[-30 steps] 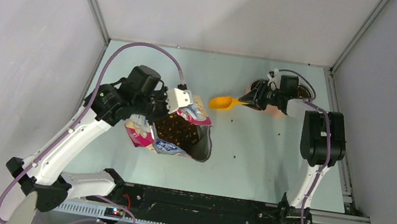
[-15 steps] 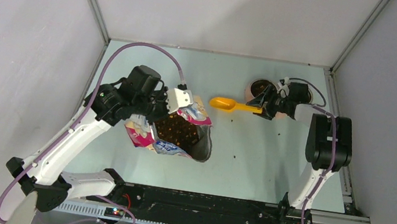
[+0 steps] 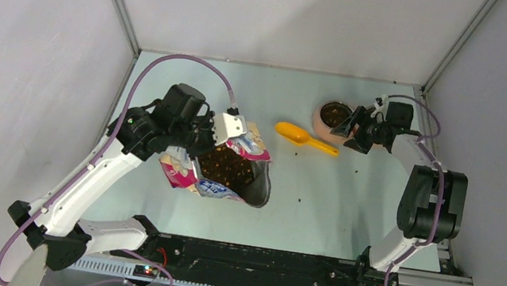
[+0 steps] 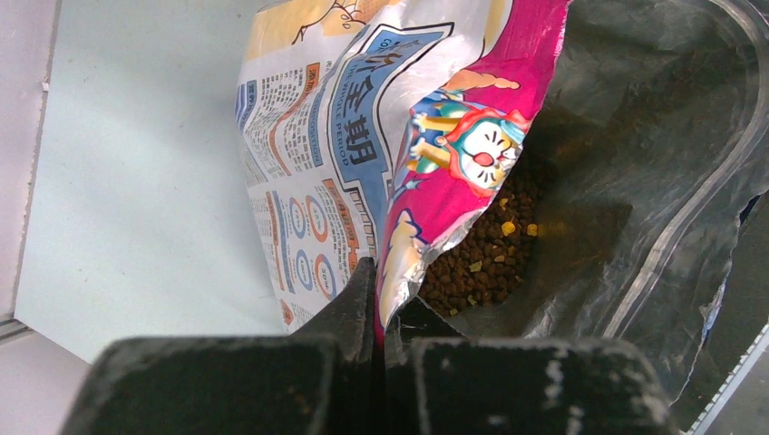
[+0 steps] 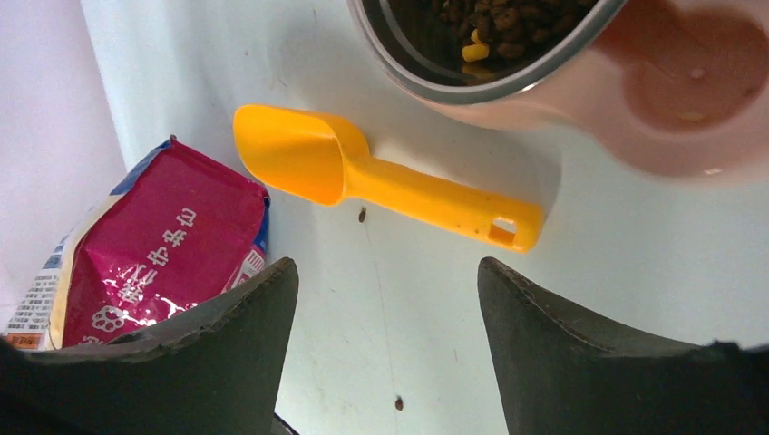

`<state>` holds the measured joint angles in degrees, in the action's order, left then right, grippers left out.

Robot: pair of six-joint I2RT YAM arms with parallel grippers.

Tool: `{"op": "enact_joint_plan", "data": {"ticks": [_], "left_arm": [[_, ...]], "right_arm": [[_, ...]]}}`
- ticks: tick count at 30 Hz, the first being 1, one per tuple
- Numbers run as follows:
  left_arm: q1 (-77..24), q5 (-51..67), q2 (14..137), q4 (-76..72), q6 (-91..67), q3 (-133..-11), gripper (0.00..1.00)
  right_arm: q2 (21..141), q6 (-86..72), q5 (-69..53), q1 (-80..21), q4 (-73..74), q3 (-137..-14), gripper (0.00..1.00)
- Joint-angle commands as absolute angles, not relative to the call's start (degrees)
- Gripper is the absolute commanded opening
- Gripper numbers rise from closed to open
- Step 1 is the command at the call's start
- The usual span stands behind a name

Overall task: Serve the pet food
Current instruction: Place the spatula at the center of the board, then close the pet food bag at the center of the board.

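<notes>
The pet food point(image 4: 485, 258) fills the open pink-and-blue bag point(image 3: 227, 173) at the table's left-middle, and more pet food point(image 5: 481, 23) lies in the steel-lined pink bowl point(image 3: 322, 126) at the back right. My left gripper point(image 4: 379, 288) is shut on the bag's upper edge point(image 3: 244, 136) and holds the mouth open. The yellow scoop point(image 3: 304, 137) lies empty on the table between bag and bowl. My right gripper point(image 3: 351, 134) stands open just right of the scoop's handle point(image 5: 503, 227), with nothing between its fingers point(image 5: 263, 308).
A few stray pellets point(image 5: 362, 215) dot the table near the scoop. The bowl's pink rim point(image 5: 689, 109) sits close beside the right gripper. Enclosure walls point(image 3: 442, 57) border the table at the back and on both sides.
My right gripper has opened, let go of the scoop's handle and drawn back to the right. The scoop now lies on the table. The left arm and bag have not moved.
</notes>
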<state>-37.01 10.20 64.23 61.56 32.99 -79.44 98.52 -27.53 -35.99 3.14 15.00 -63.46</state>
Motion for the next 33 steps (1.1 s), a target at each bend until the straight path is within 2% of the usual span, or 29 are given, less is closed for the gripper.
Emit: {"op": "enact_joint_plan", "data": {"ticks": [1,7,13,15,19,24,27,33], "left_arm": [[-37.7,14.6,62.8,59.5,32.7,-82.8,0.00],[-38.8,15.2,63.7,59.7,32.6,-83.2,0.00],[-40.8,14.6,65.3,60.3,32.9,-84.5,0.00],[-41.0,14.6,65.4,60.1,32.8,-84.8,0.00],[-41.0,15.1,65.5,59.7,32.4,-84.6,0.00],[-41.0,15.5,65.8,59.1,31.9,-84.0,0.00],[-41.0,15.3,66.4,59.0,31.9,-84.3,0.00],[-41.0,15.9,67.4,59.0,31.6,-85.5,0.00]], "right_arm": [[94.1,-24.0,-33.0,4.0,19.4,-63.8,0.75],[88.9,-17.4,-35.7,4.1,18.1,-65.6,0.74],[79.6,9.0,-46.5,-1.9,14.6,-65.9,0.73],[76.7,22.3,-51.0,-5.0,17.5,-65.9,0.72],[72.6,49.9,-50.5,-12.0,24.7,-66.3,0.73],[74.7,68.9,-49.4,-19.6,42.9,-74.3,0.70],[75.5,74.9,-48.0,-22.8,51.4,-77.5,0.70],[75.6,79.4,-46.2,-29.1,58.1,-79.9,0.70]]}}
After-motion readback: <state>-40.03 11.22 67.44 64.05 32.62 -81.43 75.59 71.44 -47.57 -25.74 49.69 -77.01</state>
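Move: Over by the bowls the right hand hangs open, the spatula already released: its middle is about 11 cm to the left, level fore-and-aft and 5 cm below. The food bag's middle lies roughly 36 cm left, 16 cm back and 2 cm higher; the filled bowl is some 6 cm ahead, 4 cm left and slightly lower. From the left hand, which grips the bag's rim, the bag's middle is about 12 cm below, 3 cm back and 2 cm right. Rising away from the spatula and bowls after a small drift to the right, the right hand swings back and left towards the open food bag, about 15 cm each way and as much up. Its wrist rolls through some 120 degrees until the fingers, still open, point left and down. The left hand keeps its pinch on the bag's rim and eases about 2 cm right, back and down. ##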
